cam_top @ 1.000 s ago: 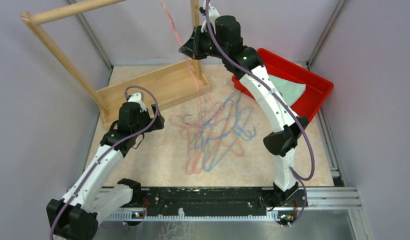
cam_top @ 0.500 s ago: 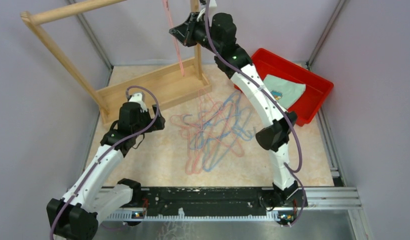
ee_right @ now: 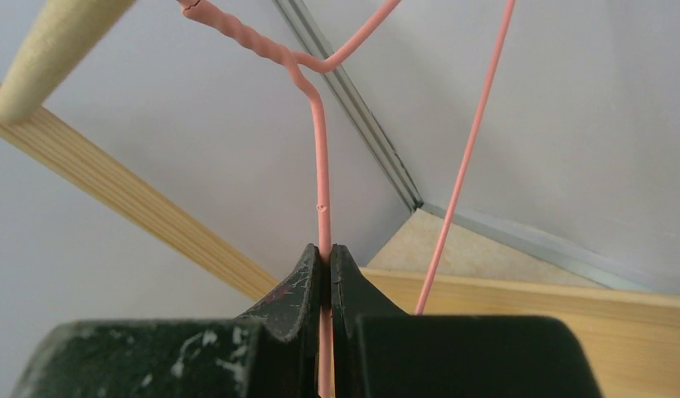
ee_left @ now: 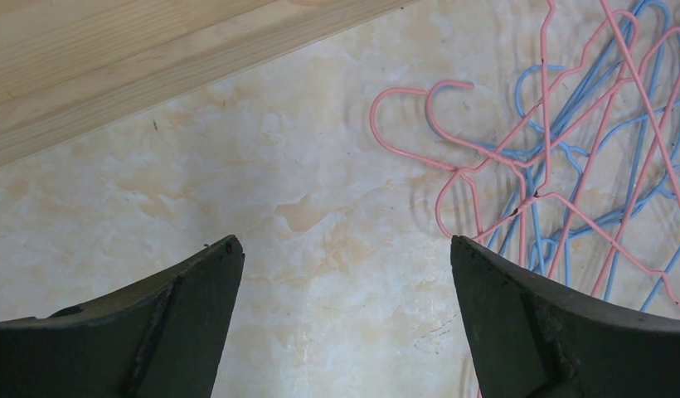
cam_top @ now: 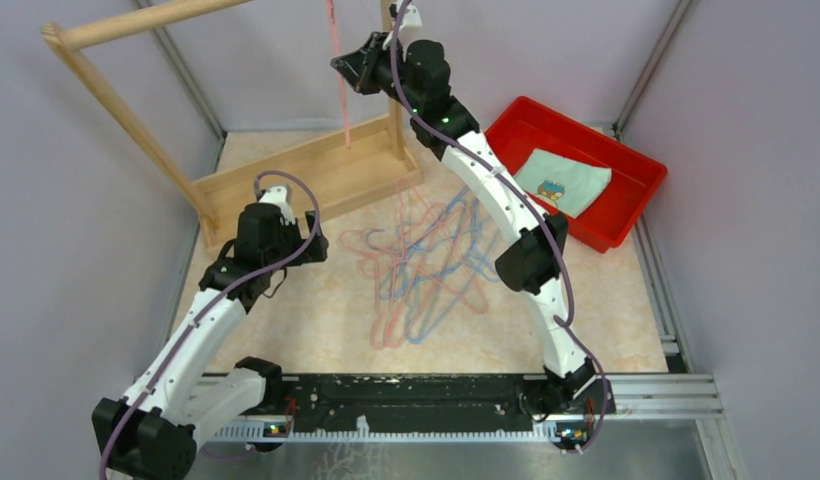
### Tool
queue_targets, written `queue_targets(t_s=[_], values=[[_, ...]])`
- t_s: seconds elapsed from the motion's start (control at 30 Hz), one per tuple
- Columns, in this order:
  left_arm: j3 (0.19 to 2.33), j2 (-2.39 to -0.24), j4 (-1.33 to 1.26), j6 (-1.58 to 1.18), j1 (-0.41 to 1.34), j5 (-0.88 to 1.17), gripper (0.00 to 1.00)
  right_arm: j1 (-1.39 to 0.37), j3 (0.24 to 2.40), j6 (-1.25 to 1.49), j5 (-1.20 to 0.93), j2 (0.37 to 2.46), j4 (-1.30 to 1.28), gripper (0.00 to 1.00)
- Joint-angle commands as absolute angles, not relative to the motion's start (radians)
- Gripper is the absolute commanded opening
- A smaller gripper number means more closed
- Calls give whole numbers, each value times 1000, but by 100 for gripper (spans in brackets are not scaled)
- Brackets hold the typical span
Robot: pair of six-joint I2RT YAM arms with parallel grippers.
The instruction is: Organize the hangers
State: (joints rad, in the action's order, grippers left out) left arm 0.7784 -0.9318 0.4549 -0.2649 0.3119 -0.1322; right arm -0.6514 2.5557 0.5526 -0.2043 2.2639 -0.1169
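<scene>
A tangled pile of pink and light blue hangers [cam_top: 431,262] lies on the table centre; part of it shows in the left wrist view [ee_left: 569,174]. My right gripper [cam_top: 348,66] is raised high at the back, shut on a pink hanger [cam_top: 338,70] that hangs down beside the wooden rack's rail. In the right wrist view the jaws pinch the pink wire [ee_right: 322,191] below its twisted neck, with the rail end [ee_right: 46,50] at the upper left. My left gripper [ee_left: 345,265] is open and empty, low over the table left of the pile.
A wooden rack [cam_top: 316,170] with a top rail [cam_top: 136,22] and an upright post stands at the back left. A red bin [cam_top: 626,215] holding a folded cloth [cam_top: 561,182] sits at the back right. Walls enclose the table on three sides.
My right gripper has carried the pink hanger left toward the rack's rail. The left arm has not moved.
</scene>
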Motion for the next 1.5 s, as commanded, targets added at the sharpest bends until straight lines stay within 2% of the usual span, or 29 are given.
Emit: queue_targets(t_s=[0.0, 0.67, 0.77, 1.0, 1.1, 1.23, 1.3, 1.37, 1.47], values=[[796, -927, 473, -237, 313, -157, 100, -652, 2612, 563, -193, 2254, 42, 0], [876, -988, 512, -249, 313, -151, 100, -628, 2699, 640, -52, 2396, 126, 0], [876, -975, 518, -254, 313, -155, 100, -607, 2700, 662, -57, 2411, 121, 13], [883, -1009, 507, -264, 313, -142, 100, -581, 2687, 661, -62, 2392, 108, 29], [884, -1019, 490, -275, 313, -131, 100, -578, 2687, 673, -67, 2386, 92, 30], [891, -1026, 483, -278, 313, -123, 100, -574, 2688, 736, -99, 2372, 80, 43], [893, -1024, 486, -274, 313, -125, 100, -574, 2685, 767, -113, 2357, 74, 52], [890, -1016, 484, -270, 313, -130, 100, -574, 2679, 786, -132, 2337, 60, 77], [877, -1004, 477, -265, 313, -133, 100, -574, 2649, 790, -142, 2301, 39, 89]])
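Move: The rack's rail runs about 12 cm above the right hand; the stretch for the hanger's hook is some 5 cm ahead and 2 cm left. The rack's right post stands roughly 8 cm ahead and 6 cm to the hand's right. The rack tray lies about 43 cm below, level fore and aft, its middle 17 cm left. From the left hand, that rail stretch is about 24 cm ahead, 14 cm right, 40 cm up. Keep the pink hanger pinched by its shoulder wire and lift the right hand about 2.5 cm, then push it forward some 6.5 cm while sinking back to the starting height, to hang the hook on the rail. Drift slightly right towards the post, roll the hand's left side up about 10 degrees, and open the fingers wide to let the wire go. ##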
